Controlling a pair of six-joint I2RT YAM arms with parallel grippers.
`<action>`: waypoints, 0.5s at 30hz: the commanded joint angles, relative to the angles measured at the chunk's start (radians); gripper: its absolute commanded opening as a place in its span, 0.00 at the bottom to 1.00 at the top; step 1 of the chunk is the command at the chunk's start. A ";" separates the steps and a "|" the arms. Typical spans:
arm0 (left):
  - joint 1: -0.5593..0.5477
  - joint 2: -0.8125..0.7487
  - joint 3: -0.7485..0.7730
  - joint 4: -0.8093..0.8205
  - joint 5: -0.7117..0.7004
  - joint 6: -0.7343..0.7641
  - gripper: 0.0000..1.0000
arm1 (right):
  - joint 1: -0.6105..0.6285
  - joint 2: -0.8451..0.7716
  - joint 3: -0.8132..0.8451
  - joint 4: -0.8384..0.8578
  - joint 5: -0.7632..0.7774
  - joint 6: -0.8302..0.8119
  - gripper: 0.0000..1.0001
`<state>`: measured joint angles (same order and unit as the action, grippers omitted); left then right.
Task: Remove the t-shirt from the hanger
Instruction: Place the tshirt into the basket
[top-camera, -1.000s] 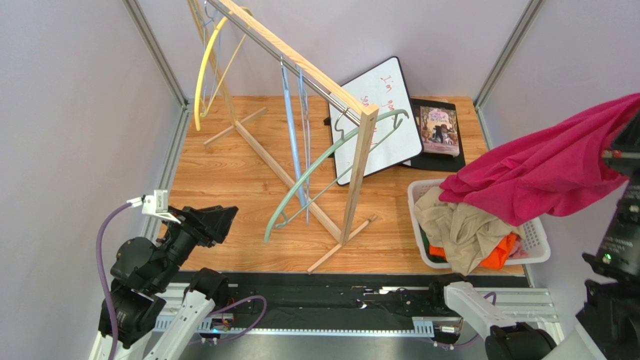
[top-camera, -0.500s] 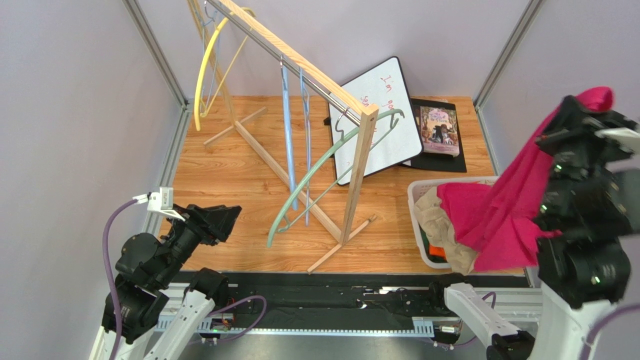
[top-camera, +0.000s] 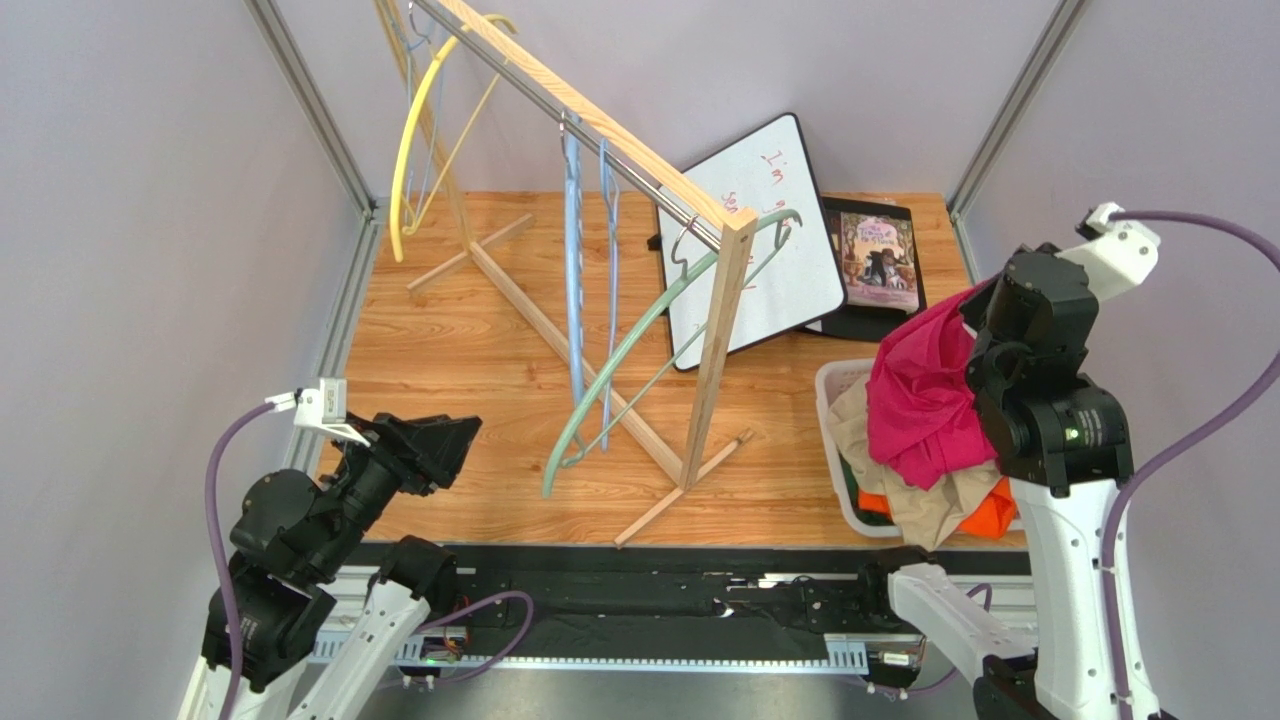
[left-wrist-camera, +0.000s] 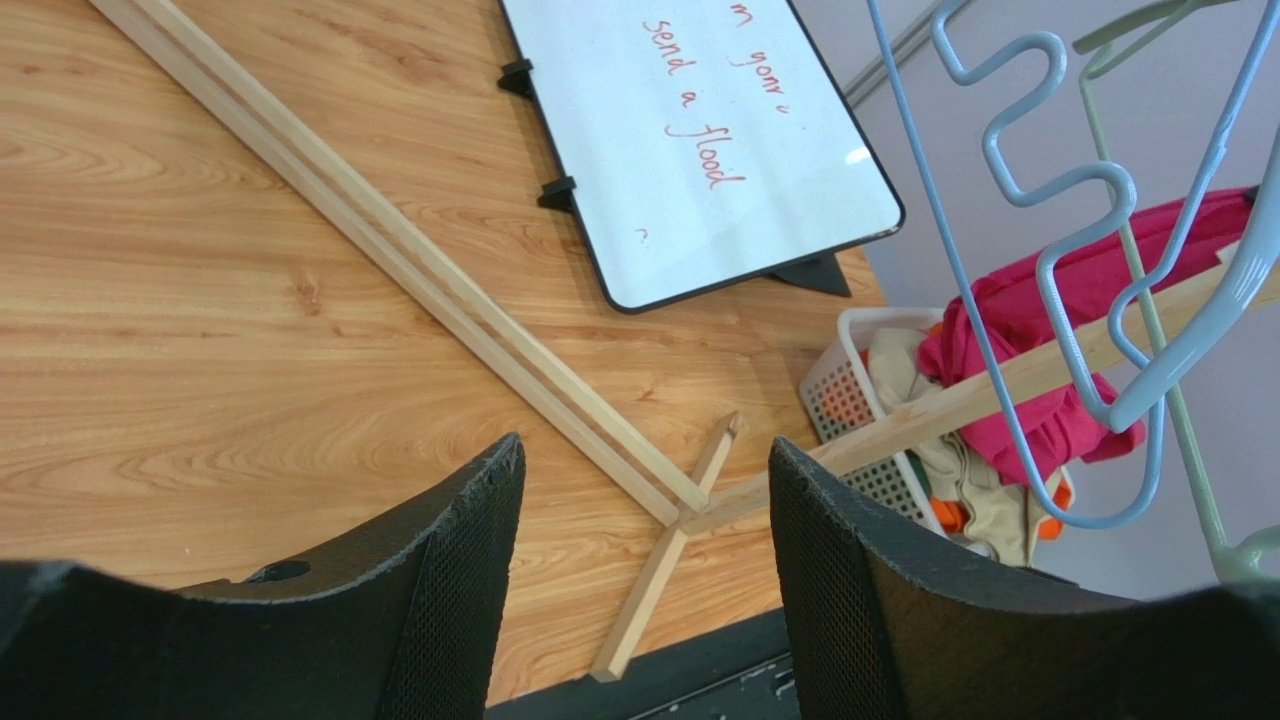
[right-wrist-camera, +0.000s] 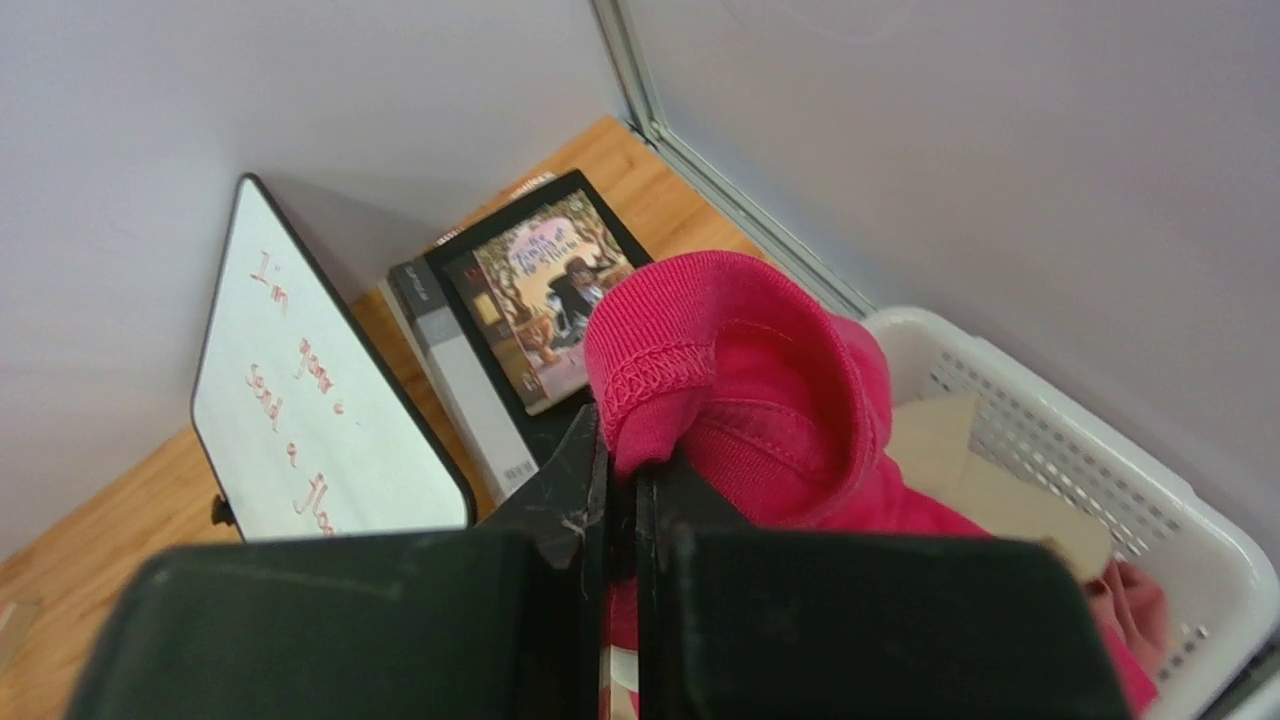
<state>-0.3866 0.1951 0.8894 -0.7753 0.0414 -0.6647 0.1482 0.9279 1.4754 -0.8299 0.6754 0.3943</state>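
Observation:
The pink t-shirt (top-camera: 920, 402) hangs bunched from my right gripper (top-camera: 977, 323) over the white laundry basket (top-camera: 831, 393). In the right wrist view the gripper (right-wrist-camera: 622, 450) is shut on a fold of the t-shirt (right-wrist-camera: 736, 375). The pale green hanger (top-camera: 646, 338) hangs bare on the wooden rack (top-camera: 601, 128), near its front end. My left gripper (top-camera: 436, 443) is open and empty at the near left, over the wooden floor; its fingers (left-wrist-camera: 451, 585) frame the rack's foot (left-wrist-camera: 661, 540).
Blue hangers (top-camera: 586, 255) and a yellow hanger (top-camera: 409, 128) hang on the rack. A whiteboard (top-camera: 766, 225) and a book (top-camera: 878, 263) lean at the back right. The basket holds beige and orange clothes (top-camera: 932, 503). Frame posts stand at the corners.
My right arm has swung down and inward with the t-shirt, from spread high at the right edge to bunched over the basket. The green hanger sways slightly. The left arm has barely moved.

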 joint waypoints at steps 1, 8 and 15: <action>-0.001 0.003 0.000 0.022 0.005 0.024 0.66 | 0.001 -0.141 -0.082 -0.123 0.119 0.152 0.00; -0.001 0.036 -0.035 0.084 0.063 -0.010 0.65 | 0.001 -0.149 -0.243 -0.382 0.193 0.386 0.02; -0.001 0.000 -0.067 0.077 0.074 -0.038 0.65 | -0.016 -0.113 -0.548 -0.304 0.017 0.483 0.00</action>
<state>-0.3866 0.2153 0.8455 -0.7338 0.0849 -0.6769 0.1467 0.7940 1.0622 -1.1580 0.7795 0.7708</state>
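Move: The right hand holds the red t-shirt above the basket; the basket's middle is about 33 cm below it, some 7 cm to its right and 3 cm back. In the basket, the beige t-shirt is about 1 cm left and 4 cm back of the hand, the orange one 10 cm right and 13 cm back. The book is roughly 30 cm ahead and 7 cm left. From the left hand the basket's middle lies about 80 cm right, 10 cm ahead and 25 cm lower. With the red t-shirt still pinched in its shut fingers, the right hand sinks some 17 cm towards the basket. It draws back about 7 cm and slightly right as it starts down, then drops nearly straight and faster, the wrist tipping the fingers some 20 degrees downward and turning a little clockwise. ##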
